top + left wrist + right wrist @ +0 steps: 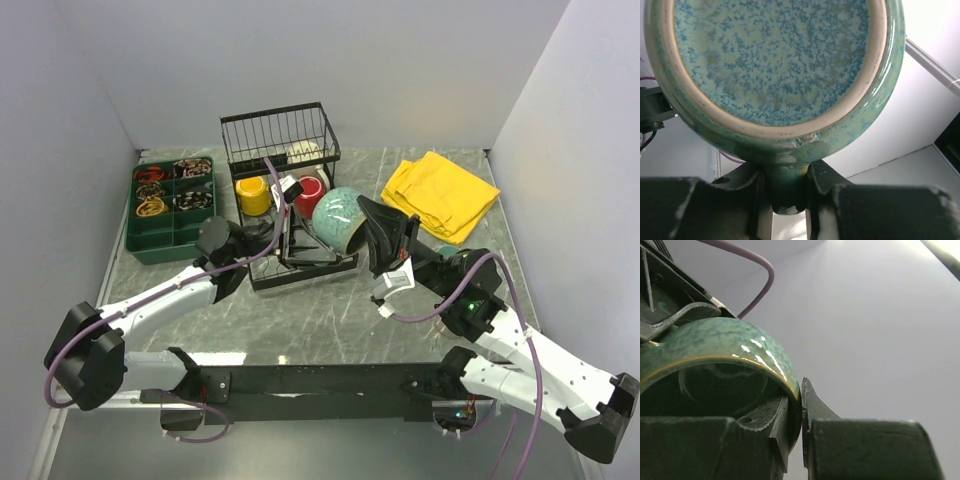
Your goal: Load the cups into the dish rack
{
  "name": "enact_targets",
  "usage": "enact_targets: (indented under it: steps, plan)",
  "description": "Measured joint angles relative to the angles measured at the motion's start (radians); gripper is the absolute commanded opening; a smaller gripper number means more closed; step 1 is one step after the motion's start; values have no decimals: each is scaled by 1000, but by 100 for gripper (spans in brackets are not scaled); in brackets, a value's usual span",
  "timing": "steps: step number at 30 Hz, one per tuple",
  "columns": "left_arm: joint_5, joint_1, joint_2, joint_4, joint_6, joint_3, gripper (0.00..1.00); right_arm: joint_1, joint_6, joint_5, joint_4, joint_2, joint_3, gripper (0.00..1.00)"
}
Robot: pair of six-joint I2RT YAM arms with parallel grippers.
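The large teal cup (pixel 340 218) hangs tilted over the flat part of the black wire dish rack (pixel 300 278), held from both sides. My left gripper (pixel 297 212) is shut on its handle; in the left wrist view the handle sits between the fingers (pixel 785 190) under the speckled base of the cup (pixel 775 55). My right gripper (pixel 372 228) pinches the cup's rim (pixel 715 340), one finger inside and one outside (pixel 801 420). A yellow cup (pixel 253 195) and a red cup (pixel 311 192) stand in the rack. A cream cup (pixel 305 155) sits in the tall basket.
A dark green compartment tray (pixel 170 205) with small items lies left of the rack. A crumpled yellow cloth (pixel 440 192) lies at the back right. White walls close in the marbled table on three sides.
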Motion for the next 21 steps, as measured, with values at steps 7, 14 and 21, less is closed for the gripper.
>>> enact_targets:
  steps: [7, 14, 21]
  plan:
    - [16, 13, -18, -97, 96, -2, 1, 0, 2, -18, 10, -23, -19, 83]
    - [-16, 68, -143, -401, 339, -2, 1, 0, -15, -22, 22, -61, -64, 100]
    - [-71, 123, -210, -614, 501, -2, 1, 0, -39, -14, -16, -101, -128, 100]
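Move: Both hands hold the teal cup: its middle is about 6 cm ahead of the left hand, 2 cm right and 3 cm higher, and from the right hand level ahead, some 4 cm left and 4 cm lower. The dish rack's open front half lies roughly 21 cm ahead of the left hand, 6 cm left and 36 cm below. Beyond, from that hand, sit the red cup about 36 cm ahead and 3 cm left, and the yellow cup 35 cm ahead and 19 cm left. The right hand lets go of the teal cup's rim, its fingers spreading fully while it eases back and right, then sinks about 3 cm with the fingers left open. The left hand keeps its pinch on the handle and, once the rim is coming free, carries the cup down, forward and left by about 6 cm in all towards the rack, swinging its fingers counter-clockwise and tipping them downward, some 20 degrees together. ##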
